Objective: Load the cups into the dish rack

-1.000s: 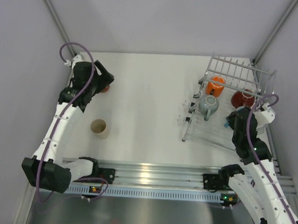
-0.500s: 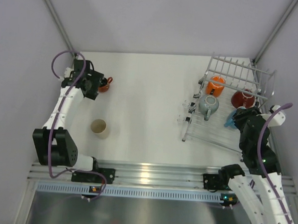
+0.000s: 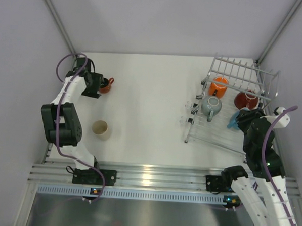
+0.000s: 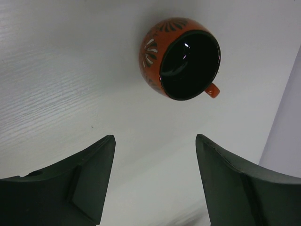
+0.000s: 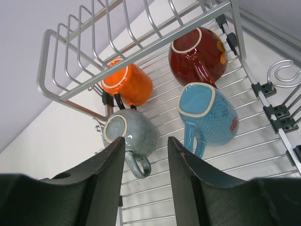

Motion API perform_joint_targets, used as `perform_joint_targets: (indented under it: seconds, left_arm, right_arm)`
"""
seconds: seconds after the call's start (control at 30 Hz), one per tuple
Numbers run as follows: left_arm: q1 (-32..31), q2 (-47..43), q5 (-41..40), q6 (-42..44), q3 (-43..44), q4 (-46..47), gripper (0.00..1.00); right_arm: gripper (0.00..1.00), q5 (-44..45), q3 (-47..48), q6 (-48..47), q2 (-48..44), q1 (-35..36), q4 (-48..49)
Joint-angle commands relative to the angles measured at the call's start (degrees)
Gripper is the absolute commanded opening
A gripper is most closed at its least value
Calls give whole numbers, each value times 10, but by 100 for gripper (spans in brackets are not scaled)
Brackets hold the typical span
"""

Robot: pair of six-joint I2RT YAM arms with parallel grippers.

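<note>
The squat orange-red cup with a black inside stands upright on the table at the far left. My left gripper is just left of it, open and empty. In the left wrist view the cup is ahead of the gripper, clear of its tips. A cream cup stands nearer the arms. The dish rack holds the grey cup, bright orange cup, dark red cup and light blue cup. My right gripper hovers over the rack, open and holding nothing.
The rack's raised wire shelf reaches over the orange and dark red cups. Grey walls close in the table on the left, the right and at the back. A metal rail runs along the near edge.
The left arm came down toward the orange-red cup, and its jaws narrowed a little. The right arm drew back slightly to the right over the rack.
</note>
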Motion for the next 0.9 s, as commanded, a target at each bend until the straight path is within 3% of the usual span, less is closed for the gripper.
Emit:
perform_joint_targets:
  seconds: [0.0, 0.23, 0.6, 0.73, 0.87]
  left_arm:
    - [14, 31, 8, -31, 35, 11, 74]
    - [17, 96, 36, -25, 67, 11, 70]
    - [19, 160, 16, -5, 88, 11, 63]
    - [25, 156, 14, 1, 85, 12, 53]
    - [27, 141, 7, 18, 86, 11, 34]
  right_arm:
    - [42, -6, 17, -12, -9, -8, 13]
    - [42, -4, 10, -16, -9, -9, 27]
    - [41, -5, -3, -20, 0, -8, 40]
    - [41, -11, -7, -20, 2, -8, 47]
    - [41, -26, -7, -20, 8, -8, 50]
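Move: The small red cup with the black inside stands about 6 cm ahead of the left hand, roughly in line with it left to right, its middle some 9 cm lower. The beige cup is the only other thing near: about 15 cm back from this hand, also nearly in line and 9 cm below. From the right hand, idle over the rack, the red cup lies about 60 cm to the left, 26 cm farther out and 22 cm down. The left hand sinks about 7 cm to the red cup's rim while reaching some 3 cm forward, most of that early on, and the wrist tips slightly, by under 10 degrees, so that the fingers point more steeply down. Low at the cup it all but stops and the fingers close from wide open to about a third open, one inside the cup and one outside, beginning to pinch the wall on the robot's side. ##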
